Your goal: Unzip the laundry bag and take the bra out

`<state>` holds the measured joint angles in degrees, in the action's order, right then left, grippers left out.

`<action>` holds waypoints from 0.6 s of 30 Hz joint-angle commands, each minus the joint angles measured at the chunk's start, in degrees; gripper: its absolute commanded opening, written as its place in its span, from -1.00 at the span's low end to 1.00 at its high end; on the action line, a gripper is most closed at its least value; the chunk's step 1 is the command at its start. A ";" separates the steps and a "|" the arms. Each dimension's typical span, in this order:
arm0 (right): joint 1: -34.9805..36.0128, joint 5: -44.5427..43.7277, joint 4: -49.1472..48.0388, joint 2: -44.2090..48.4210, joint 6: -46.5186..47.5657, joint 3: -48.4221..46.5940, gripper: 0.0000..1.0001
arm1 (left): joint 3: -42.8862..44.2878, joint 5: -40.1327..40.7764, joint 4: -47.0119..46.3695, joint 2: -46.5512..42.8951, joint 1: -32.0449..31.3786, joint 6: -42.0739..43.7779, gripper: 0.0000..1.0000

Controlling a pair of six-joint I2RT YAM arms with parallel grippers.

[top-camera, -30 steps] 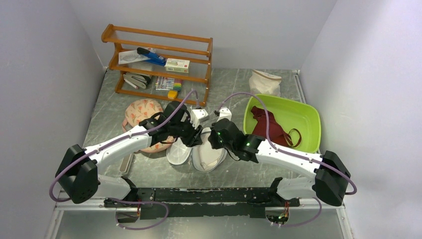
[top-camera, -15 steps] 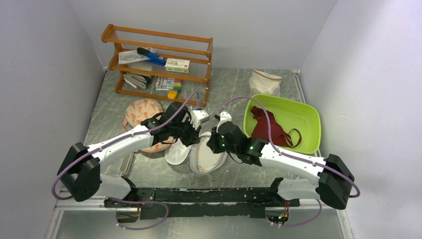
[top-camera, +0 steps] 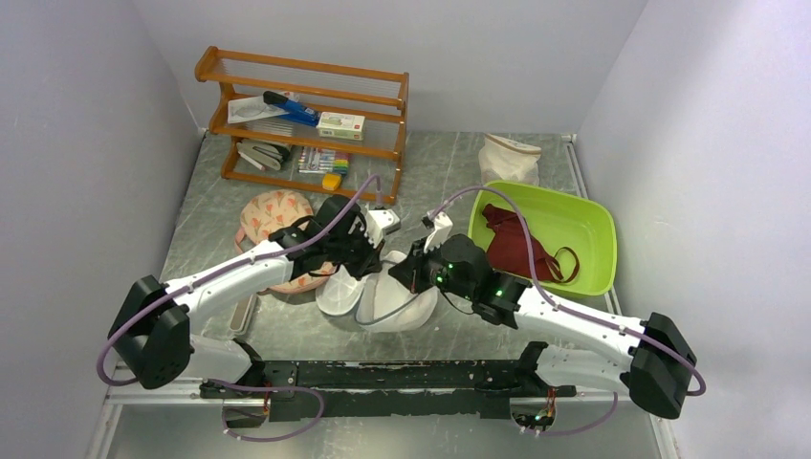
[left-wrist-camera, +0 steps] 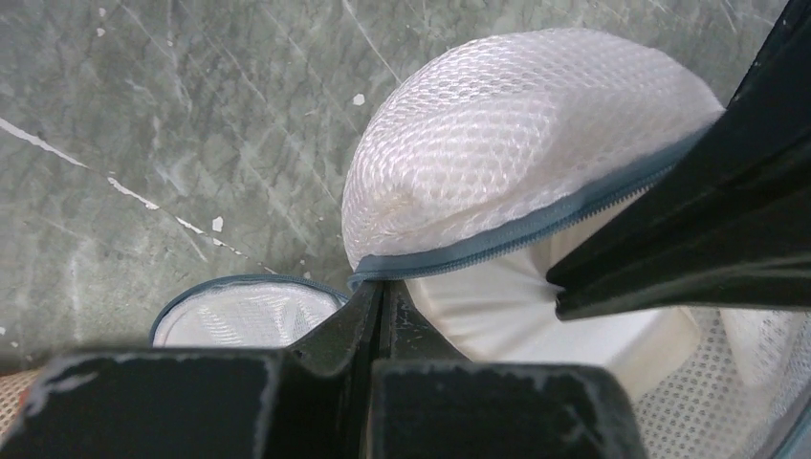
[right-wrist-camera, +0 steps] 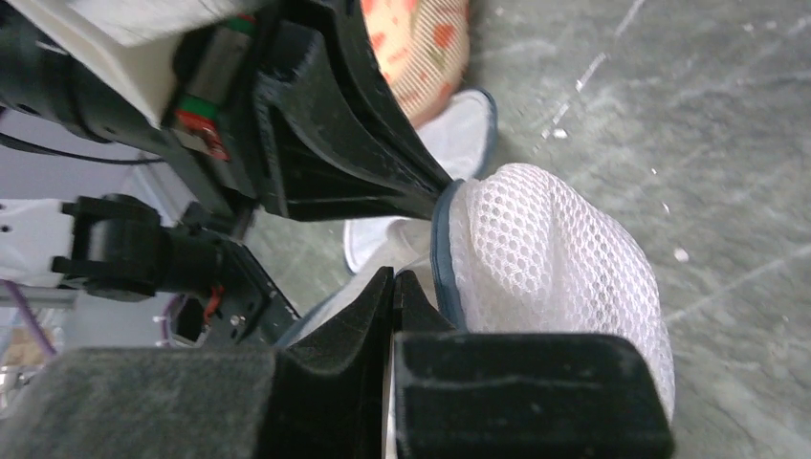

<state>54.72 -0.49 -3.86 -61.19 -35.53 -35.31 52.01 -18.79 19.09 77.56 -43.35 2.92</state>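
Note:
The white mesh laundry bag (top-camera: 394, 306) lies open at mid-table, its two halves spread and its blue-grey zipper rim showing. My left gripper (top-camera: 369, 260) is shut on the rim's zipper edge (left-wrist-camera: 459, 251), where the domed mesh half (left-wrist-camera: 507, 143) begins. My right gripper (top-camera: 414, 278) is shut on the white cloth inside the bag's opening beside the mesh dome (right-wrist-camera: 559, 277), facing the left gripper's fingers (right-wrist-camera: 373, 182). The maroon bra (top-camera: 516, 245) lies limp in the green basin (top-camera: 585, 212) to the right, apart from both grippers.
A wooden rack (top-camera: 301, 115) with stationery stands at the back left. A peach floral padded item (top-camera: 275, 215) lies under my left arm. A cream cloth sack (top-camera: 509, 156) sits behind the basin.
My right arm has raised its gripper a little. My left gripper has closed nearly in place.

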 commanded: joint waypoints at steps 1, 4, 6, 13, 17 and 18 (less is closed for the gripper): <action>-0.83 5.26 -9.96 1.29 -0.22 0.31 -1.00 | 1.01 2.37 -1.13 -2.25 -0.42 -0.58 -0.86; -0.81 7.35 -10.68 0.41 0.25 -0.06 -1.00 | 0.87 2.19 -1.41 -3.15 -0.37 -0.79 -0.86; -0.82 8.29 -10.34 -0.25 0.35 0.38 -1.00 | 0.71 2.34 -1.96 -4.33 -0.42 -1.25 -0.86; -1.15 19.20 -15.23 -4.11 1.44 5.12 -1.00 | -1.82 4.77 -5.94 -8.60 -0.42 -2.99 -0.86; -1.15 24.31 -21.28 -6.62 -0.14 5.94 -1.00 | -0.82 4.54 -4.86 -7.37 -0.41 -3.09 -0.86; -1.14 25.27 -21.88 -7.60 -0.26 5.04 -1.00 | -0.70 4.07 -5.01 -7.03 -0.42 -3.16 -0.86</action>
<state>53.69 17.04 -17.21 -66.87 -35.09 -29.10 50.87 -15.40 16.60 69.73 -43.35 0.60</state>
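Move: The laundry bag hangs between the grippers, both already shut on its zippered rim. Its middle lies about 6 cm right of the left hand, 5 cm back and 7 cm below, and some 3 cm left of the right hand, 3 cm back and 9 cm below. From the left hand, the bag's lid is about 6 cm left, 2 cm back and 10 cm down, and the peach pouch 19 cm left, 7 cm ahead and 10 cm down. Lift the left gripper about 4 cm with its pinch on the zippered rim by the lid kept shut, tipping its fingers up slightly. Keep the right gripper shut on the rim too: raise it a little leftward, then draw it back and down, away from the left fingers, turning some 15 degrees counter-clockwise, to end about 4 cm back, 3 cm lower and a bit left. ##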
